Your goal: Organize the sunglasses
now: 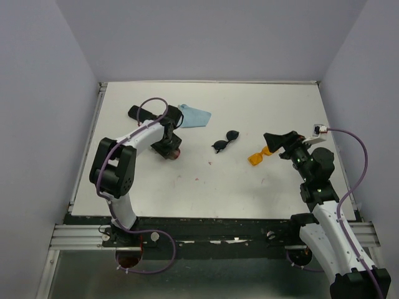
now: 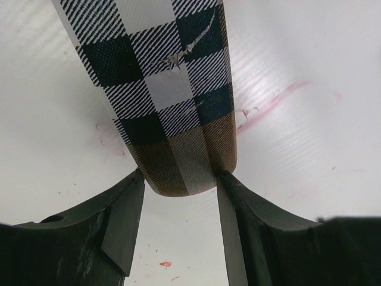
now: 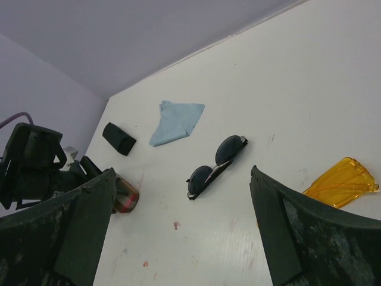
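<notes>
The black-framed sunglasses (image 1: 225,141) lie folded at mid-table, seen between my right fingers in the right wrist view (image 3: 217,165). The orange wraparound sunglasses (image 1: 257,157) (image 3: 343,182) lie just right of them, beside my right gripper (image 1: 277,140) (image 3: 181,179), which hovers open and empty. My left gripper (image 1: 169,149) (image 2: 181,179) is down on the table at the left, both fingers pressed against the rounded end of the plaid case (image 2: 172,89) (image 3: 126,199), which is tilted up.
A plain black case (image 1: 138,113) (image 3: 119,138) lies at the back left. A light blue cloth (image 1: 194,116) (image 3: 175,121) rests right of it. Grey walls close the table on three sides. Small red marks dot the white tabletop (image 1: 212,187).
</notes>
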Robot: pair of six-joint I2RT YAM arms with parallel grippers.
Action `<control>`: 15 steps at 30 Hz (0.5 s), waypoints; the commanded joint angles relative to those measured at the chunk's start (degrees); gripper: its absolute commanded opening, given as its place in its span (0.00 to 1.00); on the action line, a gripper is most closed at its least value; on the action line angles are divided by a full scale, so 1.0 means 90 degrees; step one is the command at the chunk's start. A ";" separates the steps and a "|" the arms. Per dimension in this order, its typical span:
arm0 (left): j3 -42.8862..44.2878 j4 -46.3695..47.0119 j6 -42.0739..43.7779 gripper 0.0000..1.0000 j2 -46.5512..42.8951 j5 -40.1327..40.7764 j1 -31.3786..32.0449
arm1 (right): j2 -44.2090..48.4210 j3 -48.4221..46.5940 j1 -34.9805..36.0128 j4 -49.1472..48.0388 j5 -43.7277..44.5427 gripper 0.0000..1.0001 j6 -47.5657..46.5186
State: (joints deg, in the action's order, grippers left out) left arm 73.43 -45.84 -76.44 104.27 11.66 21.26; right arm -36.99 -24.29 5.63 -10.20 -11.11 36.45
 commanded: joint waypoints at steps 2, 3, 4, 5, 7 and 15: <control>-0.0249 0.0152 0.0134 0.60 -0.0208 -0.0280 0.0587 | -0.0069 -0.0240 0.0000 0.0020 -0.0376 1.00 0.0013; -0.0268 0.0172 0.0144 0.59 -0.0218 -0.0328 0.0665 | -0.0098 -0.0240 -0.0010 0.0010 -0.0415 1.00 0.0003; -0.0278 0.0230 0.0135 0.60 -0.0247 -0.0377 0.0772 | -0.0118 -0.0250 -0.0010 0.0020 -0.0444 1.00 0.0013; -0.0307 0.0279 0.0144 0.59 -0.0267 -0.0416 0.0870 | -0.0138 -0.0260 -0.0010 0.0020 -0.0464 1.00 0.0013; -0.0317 0.0347 0.0164 0.59 -0.0306 -0.0446 0.1143 | -0.0157 -0.0269 -0.0010 0.0020 -0.0503 1.00 0.0023; -0.0219 0.0319 0.0457 0.63 -0.0774 -0.0075 0.1808 | -0.0206 -0.0269 -0.0010 -0.0010 -0.0591 1.00 0.0013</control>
State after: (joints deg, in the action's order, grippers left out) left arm 71.53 -42.50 -74.48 102.06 9.58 35.75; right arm -38.52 -25.12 5.63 -10.24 -14.52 36.47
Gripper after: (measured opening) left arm 0.598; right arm 0.998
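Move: The plaid case is already between the left fingers by its right-hand end, its middle about 6 cm left and 1 cm ahead of them, at their height. The black sunglasses lie some 26 cm right and 5 cm ahead of this hand, a red speck on bare table about 12 cm right and 13 cm back, the blue cloth 11 cm right and 16 cm ahead, all slightly lower. From the right hand the black sunglasses are roughly 18 cm left, 9 cm ahead and 20 cm below. The plaid case, still held by its end, is drawn about 10 cm across the table by the left hand, mostly right and half as much back, towards the bare middle on the near side of the black sunglasses. The wrist turns some 15 degrees clockwise on the way, fingers pointing down and their gap unchanged, the hand staying almost level. ##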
